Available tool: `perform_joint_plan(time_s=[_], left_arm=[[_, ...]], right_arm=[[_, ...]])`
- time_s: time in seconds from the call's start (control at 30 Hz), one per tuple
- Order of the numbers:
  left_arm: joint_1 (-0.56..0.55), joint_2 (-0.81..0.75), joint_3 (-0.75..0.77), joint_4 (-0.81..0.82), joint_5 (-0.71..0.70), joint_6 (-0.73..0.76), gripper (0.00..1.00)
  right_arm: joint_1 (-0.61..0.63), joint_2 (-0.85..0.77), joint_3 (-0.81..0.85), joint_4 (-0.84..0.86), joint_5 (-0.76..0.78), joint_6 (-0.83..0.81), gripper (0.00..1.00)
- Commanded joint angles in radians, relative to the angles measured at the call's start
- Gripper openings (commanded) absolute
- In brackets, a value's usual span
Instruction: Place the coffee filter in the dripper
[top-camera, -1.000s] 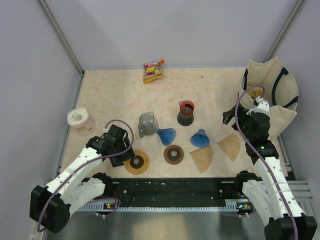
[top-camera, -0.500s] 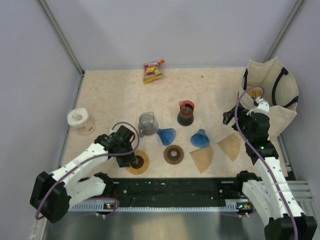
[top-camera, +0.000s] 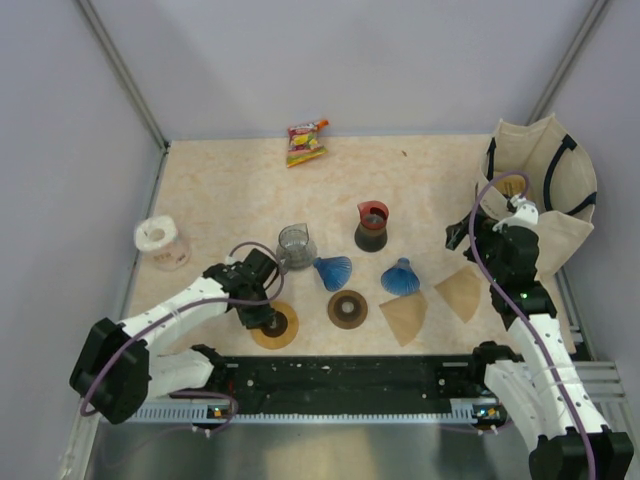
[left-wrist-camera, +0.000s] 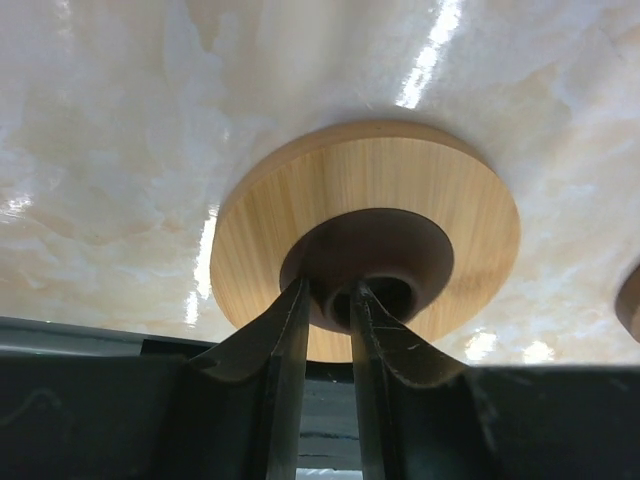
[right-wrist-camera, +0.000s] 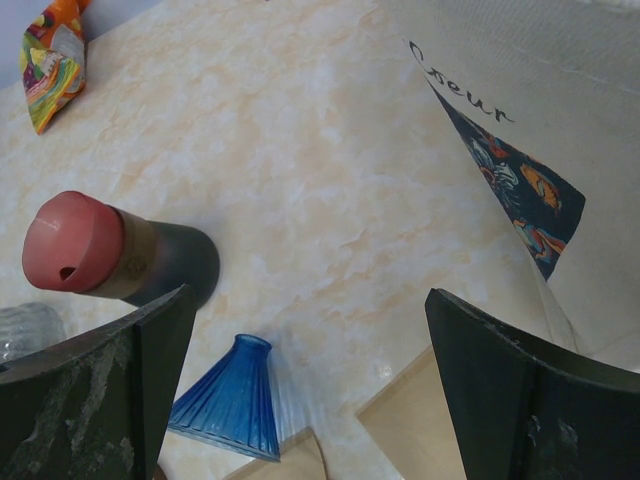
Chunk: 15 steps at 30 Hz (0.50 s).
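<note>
Two blue glass drippers (top-camera: 333, 271) (top-camera: 401, 277) lie on their sides mid-table; one dripper (right-wrist-camera: 232, 400) shows in the right wrist view. Two brown paper coffee filters (top-camera: 405, 318) (top-camera: 461, 292) lie flat to their right. My left gripper (top-camera: 262, 318) (left-wrist-camera: 330, 292) is down on a light wooden ring stand (top-camera: 283, 328) (left-wrist-camera: 430, 190), its fingers pinching the wall of the dark centre collar. My right gripper (top-camera: 468, 236) (right-wrist-camera: 308, 293) hangs wide open above the table near the filters, holding nothing.
A darker ring stand (top-camera: 347, 309) sits beside the light one. Behind are a red-lidded dark cup (top-camera: 371, 226), a clear glass jug (top-camera: 296, 247), a snack packet (top-camera: 306, 142) and a paper roll (top-camera: 160, 243). A tote bag (top-camera: 550, 190) stands at the right. A black rail (top-camera: 340, 375) runs along the near edge.
My left gripper slid right onto the light wooden ring and its jaws narrowed onto the centre collar. The right arm stayed still.
</note>
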<state>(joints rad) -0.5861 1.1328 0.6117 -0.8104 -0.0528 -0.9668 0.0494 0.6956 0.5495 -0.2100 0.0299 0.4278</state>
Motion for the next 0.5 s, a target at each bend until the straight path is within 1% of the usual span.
perform_joint_plan(time_s=[0.0,0.07,0.1,0.13,0.17,0.2,0.23,0.47], left_arm=[[-0.012,0.048,0.017,0.020,-0.053,-0.012,0.28],[-0.018,0.053,0.010,0.017,-0.059,-0.016,0.26],[-0.020,0.054,0.008,0.019,-0.062,-0.021,0.23],[-0.020,0.053,0.007,0.019,-0.065,-0.024,0.19],[-0.023,0.048,0.005,0.017,-0.067,-0.024,0.12],[-0.021,0.045,0.006,0.017,-0.070,-0.026,0.02],[-0.024,0.036,0.008,0.017,-0.073,-0.021,0.00],[-0.026,-0.080,0.025,-0.004,-0.087,0.045,0.00]], right_arm=[[-0.006,-0.010,0.001,0.023,0.013,-0.008,0.99],[-0.006,-0.010,0.001,0.026,0.015,-0.007,0.99],[-0.006,-0.008,0.001,0.024,0.013,-0.008,0.99],[-0.006,-0.008,0.001,0.026,0.013,-0.004,0.99],[-0.006,-0.008,0.000,0.026,0.011,-0.004,0.99],[-0.005,-0.008,0.000,0.029,0.011,-0.004,0.99],[-0.006,-0.008,0.000,0.029,0.010,-0.003,0.99],[-0.005,-0.010,-0.003,0.029,0.001,-0.003,0.98]])
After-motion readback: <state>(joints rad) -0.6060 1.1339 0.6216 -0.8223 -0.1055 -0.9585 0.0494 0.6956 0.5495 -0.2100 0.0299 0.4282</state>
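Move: The left hand is down at the spout of the near wood-ringed dripper, whose middle is about 2 cm to its right, level fore-and-aft and 2 cm lower. The second brown dripper is some 17 cm right and 3 cm ahead, the blue dripper 14 cm right and 11 ahead, the glass server 6 cm right and 17 ahead. From the right hand, the near dripper lies roughly 37 cm left, 20 back and 16 down. The left hand sinks about half a centimetre, pinches the dripper's left spout wall shut, then rises about as far. ##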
